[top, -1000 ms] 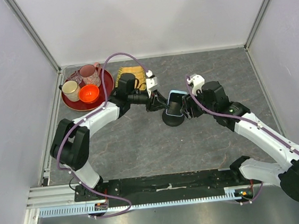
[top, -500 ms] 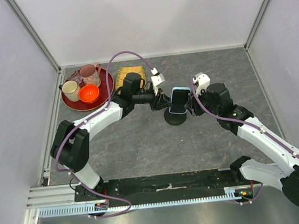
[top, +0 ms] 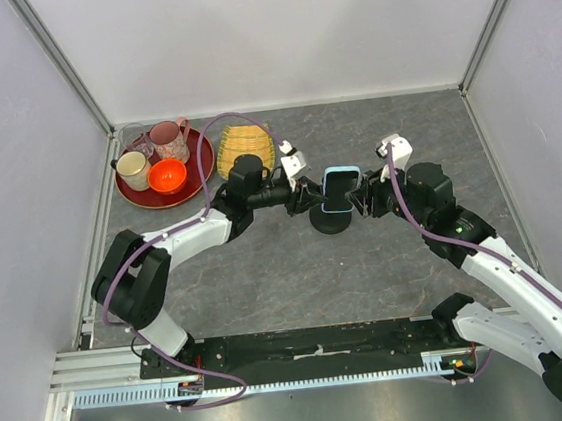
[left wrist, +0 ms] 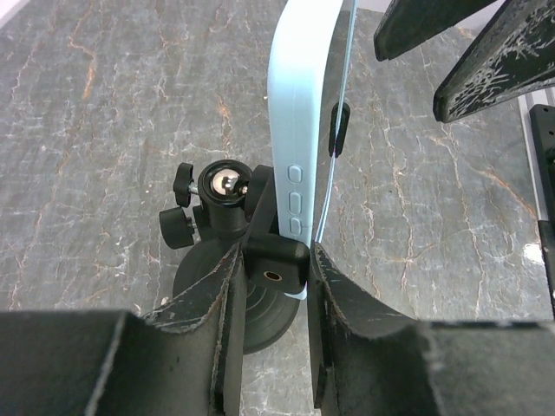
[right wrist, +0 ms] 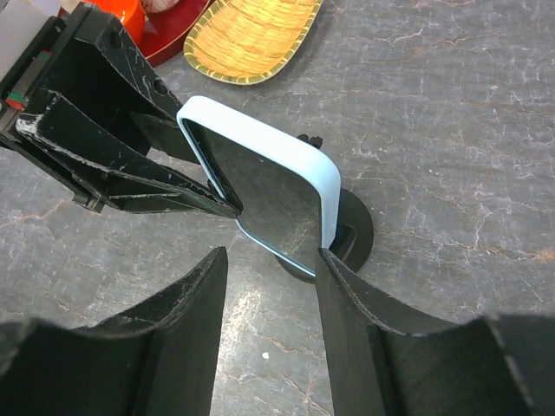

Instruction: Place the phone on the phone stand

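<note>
The phone (top: 340,188), black-screened in a light blue case, stands on edge in the clamp head of the black phone stand (top: 331,221) at mid-table. From the left, my left gripper (top: 309,196) is shut on that clamp head (left wrist: 274,264), with the phone's lower corner between the fingers too. The phone's blue edge (left wrist: 303,130) rises straight above the jaws, beside the stand's ball joint (left wrist: 223,184). My right gripper (top: 363,201) sits just right of the phone, open. In the right wrist view the phone (right wrist: 264,186) lies just beyond my right gripper (right wrist: 270,256), its corner at one fingertip (right wrist: 324,256).
A red tray (top: 198,175) with two cups and an orange bowl (top: 167,175) sits at the back left. A woven yellow basket (top: 245,148) stands beside it, just behind the left arm. White walls enclose the table on three sides.
The right gripper closed a little and rose, still at the phone. The left gripper shifted slightly right with the stand, uncovering more of the basket.
</note>
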`<state>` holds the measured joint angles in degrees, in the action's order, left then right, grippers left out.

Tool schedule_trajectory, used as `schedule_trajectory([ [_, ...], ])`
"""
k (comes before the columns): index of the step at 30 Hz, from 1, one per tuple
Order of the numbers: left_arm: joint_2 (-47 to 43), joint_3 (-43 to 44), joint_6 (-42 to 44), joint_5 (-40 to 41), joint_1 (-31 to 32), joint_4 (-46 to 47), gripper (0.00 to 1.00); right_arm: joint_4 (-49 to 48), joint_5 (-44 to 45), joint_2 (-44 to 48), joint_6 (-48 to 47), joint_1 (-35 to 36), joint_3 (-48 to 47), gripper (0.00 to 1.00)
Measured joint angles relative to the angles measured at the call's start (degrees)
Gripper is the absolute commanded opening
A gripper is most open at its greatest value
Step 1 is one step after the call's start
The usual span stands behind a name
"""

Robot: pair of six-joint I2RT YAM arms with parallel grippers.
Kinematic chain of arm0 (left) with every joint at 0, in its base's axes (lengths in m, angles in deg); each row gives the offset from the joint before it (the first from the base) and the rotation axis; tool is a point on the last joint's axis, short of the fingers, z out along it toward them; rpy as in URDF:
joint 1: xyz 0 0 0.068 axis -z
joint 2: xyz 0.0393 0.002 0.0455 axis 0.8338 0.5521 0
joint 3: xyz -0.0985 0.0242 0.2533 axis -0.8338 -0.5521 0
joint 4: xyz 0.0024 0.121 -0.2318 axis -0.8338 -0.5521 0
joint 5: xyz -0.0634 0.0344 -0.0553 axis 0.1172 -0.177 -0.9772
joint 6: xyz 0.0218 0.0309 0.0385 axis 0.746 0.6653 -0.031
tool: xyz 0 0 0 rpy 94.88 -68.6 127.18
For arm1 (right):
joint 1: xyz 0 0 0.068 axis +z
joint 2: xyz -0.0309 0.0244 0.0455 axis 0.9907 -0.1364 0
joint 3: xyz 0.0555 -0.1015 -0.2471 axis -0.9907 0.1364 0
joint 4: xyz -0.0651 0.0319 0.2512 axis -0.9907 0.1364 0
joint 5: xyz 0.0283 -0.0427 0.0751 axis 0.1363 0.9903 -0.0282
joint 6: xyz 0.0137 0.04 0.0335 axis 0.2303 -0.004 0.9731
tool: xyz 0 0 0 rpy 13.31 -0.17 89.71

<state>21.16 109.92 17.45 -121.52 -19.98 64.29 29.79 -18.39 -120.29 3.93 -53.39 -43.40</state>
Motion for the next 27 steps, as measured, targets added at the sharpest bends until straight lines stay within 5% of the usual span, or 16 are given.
schedule_trajectory([
  [8,0.02,-1.29,-0.24,-0.02,0.0,2.93,0.04,0.11,-0.33,0.31,0.57,0.0,-0.02,0.54],
  [12,0.02,-0.22,-0.33,0.11,0.0,0.72,0.45,0.48,-0.46,0.31,0.57,0.0,-0.02,0.63],
  [13,-0.07,0.48,-0.48,0.59,0.0,-0.72,0.66,0.81,-0.44,0.31,0.52,0.0,-0.02,0.67],
  [14,-0.26,0.74,-0.5,0.94,0.0,-1.49,0.69,1.05,-0.44,0.31,0.61,0.0,-0.02,0.72],
  [15,-0.59,0.81,-0.33,2.62,0.0,-2.99,0.7,1.46,-0.46,0.31,0.59,0.0,-0.02,0.98],
  [19,-1.05,1.57,-0.5,5.88,-0.72,-12.44,0.79,3.61,-0.07,0.11,0.52,0.0,-0.46,0.98],
  [27,-9.75,4.68,-1.36,8.59,-1.25,-25.94,0.8,6.27,3.58,-1.36,0.87,0.68,-4.37,0.98],
])
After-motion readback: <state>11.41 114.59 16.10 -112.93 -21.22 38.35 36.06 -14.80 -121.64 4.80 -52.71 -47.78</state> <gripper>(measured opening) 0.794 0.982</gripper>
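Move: The left fingers are shut on the black bracket at the phone's lower left edge. The phone's middle lies about 4 cm right, 1 cm ahead and 5 cm above that hand; the phone stand's round base is some 4 cm ahead, 3 cm right and 13 cm below, and the yellow basket about 24 cm ahead and 20 cm left on the table. From the half-open right hand, the phone's middle is roughly 3 cm ahead, 4 cm left, barely higher. The left fingers keep their pinch on the stand's bracket at first, then open wide and let go. That hand backs off to the left about 4.5 cm, dipping some 3 cm before rising to just above its starting height, its fingertips tilting down and swinging forward about 10 degrees each. The right hand stays nearly in place beside the phone's right edge and spreads its fingers from half to fully open. ##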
